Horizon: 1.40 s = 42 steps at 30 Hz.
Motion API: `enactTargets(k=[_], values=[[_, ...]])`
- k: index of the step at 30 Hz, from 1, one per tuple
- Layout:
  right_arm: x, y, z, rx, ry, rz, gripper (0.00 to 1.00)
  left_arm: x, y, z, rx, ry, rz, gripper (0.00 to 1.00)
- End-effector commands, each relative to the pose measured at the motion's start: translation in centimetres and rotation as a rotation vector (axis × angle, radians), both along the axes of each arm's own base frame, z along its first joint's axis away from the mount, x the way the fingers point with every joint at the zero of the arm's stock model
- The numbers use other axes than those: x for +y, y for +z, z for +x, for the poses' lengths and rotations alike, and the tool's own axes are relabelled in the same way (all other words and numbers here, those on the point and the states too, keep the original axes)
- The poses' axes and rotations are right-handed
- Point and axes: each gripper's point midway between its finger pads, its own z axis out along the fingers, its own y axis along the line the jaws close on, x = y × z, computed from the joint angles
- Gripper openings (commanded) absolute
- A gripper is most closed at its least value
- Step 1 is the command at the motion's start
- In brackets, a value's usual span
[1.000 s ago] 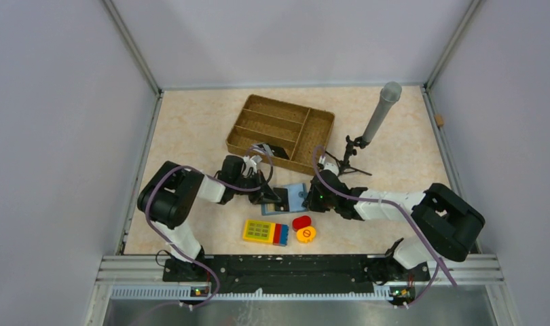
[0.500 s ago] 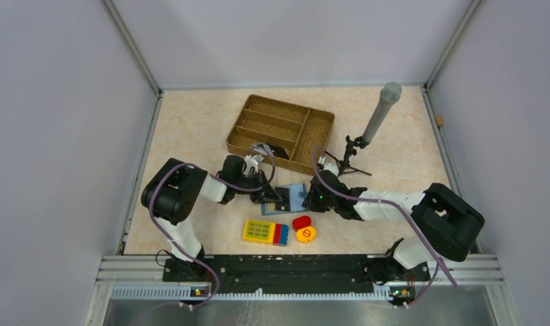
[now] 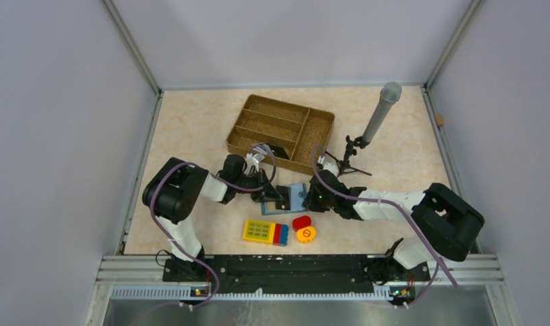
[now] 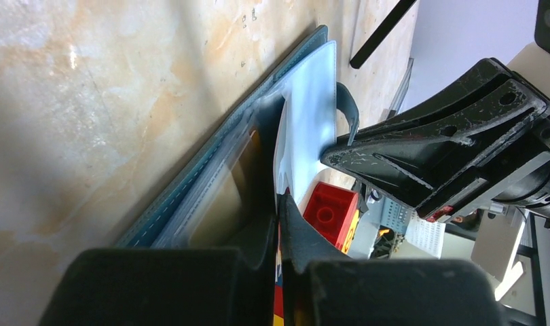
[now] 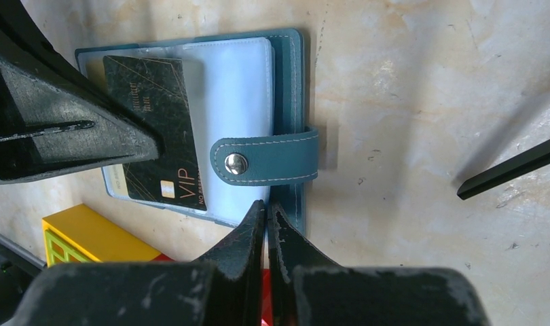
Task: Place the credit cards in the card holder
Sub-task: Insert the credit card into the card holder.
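The teal card holder lies open on the table, its light blue pockets up and the snap tab folded across them. A black credit card marked VIP lies on top of a light blue pocket. My left gripper is shut, and its fingers touch the card's left edge. At the holder's near right edge my right gripper rests shut, with nothing held. A beige card shows in the holder beneath the black one.
A yellow keypad block, a red brick and a yellow disc lie just in front of the holder. The brown wicker tray stands behind it. A grey tube on a black tripod stands at the back right.
The left arm has edged slightly right toward the holder. Both grippers stay shut, and the holder has not visibly moved, but the black card has slid slightly right across it.
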Motion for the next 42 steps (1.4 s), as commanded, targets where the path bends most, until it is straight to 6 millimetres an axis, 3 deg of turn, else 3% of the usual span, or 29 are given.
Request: enactTargets(k=[1,12,18,22,31,36,42], values=[[1.6,1.4,0.5,-0.024,0.013,0.033,0.0,0.4,-1.5,1.1,-0.052,0.046,0.054,0.0],[1.6,1.6,0.3,-0.03,0.009,0.03,0.0,-0.8,-1.5,-0.3,-0.035,0.06,0.041,0.01],[1.0,2.1,0.5,-0.049,-0.017,0.025,0.0,-0.7,-1.8,-0.5,-0.052,0.07,0.155,0.16],[0.3,2.1,0.6,-0.058,-0.038,0.01,0.0,0.8,-1.9,0.4,-0.087,0.111,0.29,0.26],[0.2,2.1,0.7,-0.067,-0.049,0.006,0.0,2.2,-0.3,0.7,-0.139,0.108,0.404,0.47],[-0.2,1.8,0.4,-0.053,-0.046,-0.015,0.0,1.9,0.8,0.6,-0.155,0.097,0.4,0.49],[-0.2,1.7,0.4,-0.05,-0.045,-0.018,0.0,0.6,0.3,-0.9,-0.113,0.054,0.367,0.47]])
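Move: The VIP card lies under the left hand's shut fingertips, its middle about 1 cm ahead and 1 cm below them. The strap of the card holder is some 7 cm to the right, about level front to back. The red block stands roughly 9 cm back and 7 cm right, the yellow block 12 cm back and 5 cm left. From the right hand, the card lies about 8 cm left and 3 cm ahead, 1 cm below. Already on the VIP card, the left hand's shut fingertips push the card to the right, about 1.5 cm, towards the holder's clear pocket. The fingers then open about halfway as the hand lifts off some 2 cm and backs off left by about as much, fingers tipping some 20 degrees steeper down. The right hand stays shut at the holder's strap-side edge, rising barely half a centimetre. ##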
